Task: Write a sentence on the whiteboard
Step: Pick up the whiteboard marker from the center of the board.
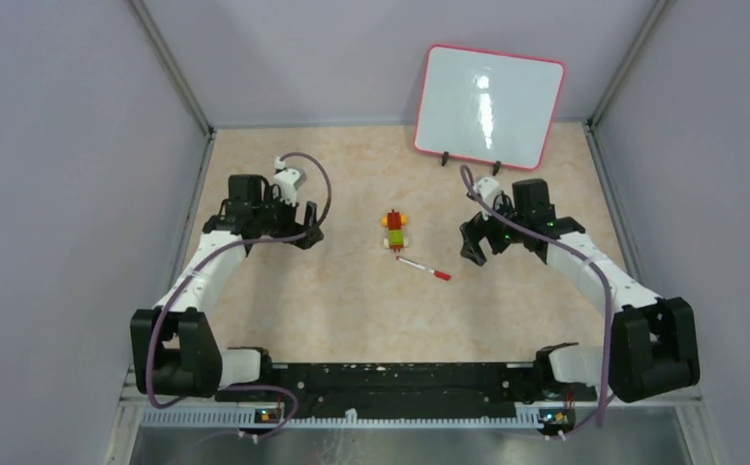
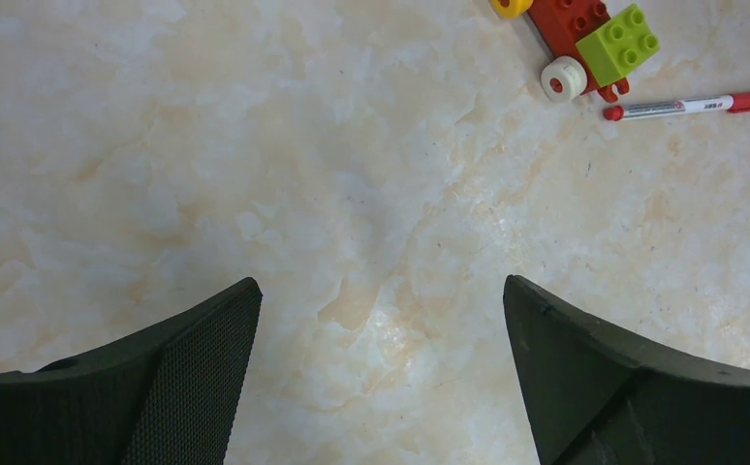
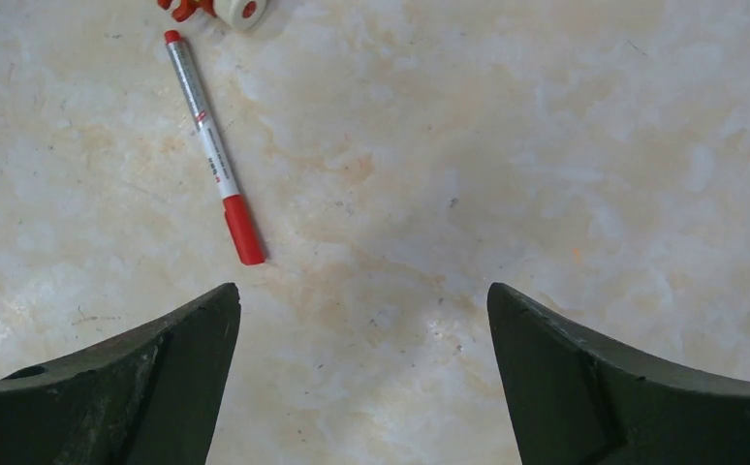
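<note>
The whiteboard (image 1: 488,105) stands on two black feet at the back right, its white face blank; no sentence shows on it. A red-capped marker (image 1: 423,267) lies flat mid-table, also seen as the marker (image 2: 693,104) and the marker (image 3: 214,148). My left gripper (image 1: 309,237) hovers open left of it over bare table, jaws wide, nothing between them (image 2: 381,300). My right gripper (image 1: 474,247) stands open just right of the marker, empty, with the cap end near its left fingertip (image 3: 363,300).
A small toy of red, green and yellow bricks with white wheels (image 1: 394,231) sits just behind the marker, also in the left wrist view as the toy (image 2: 584,39). Grey walls enclose the marbled table (image 1: 352,300) on three sides.
</note>
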Robot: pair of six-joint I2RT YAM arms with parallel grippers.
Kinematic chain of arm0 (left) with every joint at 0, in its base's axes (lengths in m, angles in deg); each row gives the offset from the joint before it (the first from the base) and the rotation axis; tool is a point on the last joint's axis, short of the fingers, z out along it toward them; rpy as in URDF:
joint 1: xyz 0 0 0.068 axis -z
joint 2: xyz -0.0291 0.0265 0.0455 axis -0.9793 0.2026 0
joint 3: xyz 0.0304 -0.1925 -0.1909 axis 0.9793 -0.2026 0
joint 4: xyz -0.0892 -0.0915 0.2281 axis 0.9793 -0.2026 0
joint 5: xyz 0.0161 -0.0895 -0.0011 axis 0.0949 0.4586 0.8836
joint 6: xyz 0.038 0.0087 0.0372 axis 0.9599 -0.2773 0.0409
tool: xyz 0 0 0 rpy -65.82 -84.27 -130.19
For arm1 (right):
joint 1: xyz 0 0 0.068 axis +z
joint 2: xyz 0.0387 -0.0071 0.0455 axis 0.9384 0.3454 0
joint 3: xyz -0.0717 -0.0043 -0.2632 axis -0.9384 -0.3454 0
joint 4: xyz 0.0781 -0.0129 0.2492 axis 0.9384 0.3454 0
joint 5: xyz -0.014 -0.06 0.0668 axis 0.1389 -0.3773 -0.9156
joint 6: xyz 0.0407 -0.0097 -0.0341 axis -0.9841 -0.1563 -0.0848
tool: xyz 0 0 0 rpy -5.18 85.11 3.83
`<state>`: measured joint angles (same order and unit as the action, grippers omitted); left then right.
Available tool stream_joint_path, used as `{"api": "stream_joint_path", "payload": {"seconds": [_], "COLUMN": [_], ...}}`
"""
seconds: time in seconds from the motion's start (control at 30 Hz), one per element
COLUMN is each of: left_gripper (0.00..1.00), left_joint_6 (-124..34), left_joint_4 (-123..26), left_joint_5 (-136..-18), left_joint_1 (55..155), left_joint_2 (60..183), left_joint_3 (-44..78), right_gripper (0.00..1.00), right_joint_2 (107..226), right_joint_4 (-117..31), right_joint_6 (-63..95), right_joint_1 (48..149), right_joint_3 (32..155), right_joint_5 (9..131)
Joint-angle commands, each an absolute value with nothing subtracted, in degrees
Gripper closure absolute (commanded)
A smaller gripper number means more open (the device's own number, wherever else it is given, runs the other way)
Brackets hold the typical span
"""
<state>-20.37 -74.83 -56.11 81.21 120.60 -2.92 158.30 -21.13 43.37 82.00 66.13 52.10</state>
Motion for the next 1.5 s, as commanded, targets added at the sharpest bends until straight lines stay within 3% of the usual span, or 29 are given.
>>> {"api": "stream_joint_path", "payload": {"seconds": [0.0, 0.13, 0.23, 0.63, 1.07, 1.23, 1.47], "left_gripper": [0.01, 0.01, 0.01, 0.01, 0.01, 0.01, 0.01], "left_joint_6": [-22.4, -23.5, -24.3, -25.6, -25.7, -26.3, -27.9], "left_joint_4": [-71.6, -71.6, -72.2, -72.5, -72.7, -72.1, -69.8], "left_joint_5": [-55.0, -53.8, -53.9, -55.4, -56.1, -56.3, -57.9], "left_joint_1": [81.0, 81.0, 81.0, 81.0, 81.0, 81.0, 83.4], "left_joint_2": [117.0, 116.4, 116.4, 115.2, 116.2, 117.5, 123.7], "left_joint_3": [-2.7, -2.2, -1.4, -1.0, -0.3, 0.4, 5.1], "right_gripper": [0.06, 0.10, 0.19, 0.40, 0.62, 0.86, 0.90], "right_joint_2": [159.1, 162.0, 165.4, 179.5, 182.1, 179.7, 173.3], "right_joint_4": [-21.6, -21.9, -21.6, -24.7, -23.1, -22.2, -18.3], "right_joint_6": [47.8, 50.9, 52.1, 49.2, 49.4, 50.1, 54.3], "right_joint_1": [88.6, 96.4, 101.7, 110.5, 110.5, 106.5, 93.4], "right_joint_3": [65.7, 66.0, 67.8, 76.9, 73.7, 68.0, 62.8], "right_joint_5": [56.2, 64.2, 68.4, 72.1, 76.2, 76.7, 76.0]}}
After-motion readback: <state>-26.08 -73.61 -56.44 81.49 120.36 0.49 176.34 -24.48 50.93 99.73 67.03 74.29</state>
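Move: The marker lies flat on the table about 13 cm to the right gripper's left, some 1 cm back and 10 cm below, with its red cap end nearest that gripper. The toy car stands roughly 8 cm farther out than the marker and 7 cm to the left of it. From the left gripper, the marker is some 24 cm to the right, 3 cm back and 12 cm below. Bring the right gripper left about 11 cm and down some 9 cm to the marker, swinging back first and then partly forward again, while tipping the fingers steeper and turning them some 20 degrees counter-clockwise. Narrow the fingers on the way, pinch the marker where cap meets barrel, then carry it about 8 cm right, staying low. Raise the empty left gripper about 3 cm. ##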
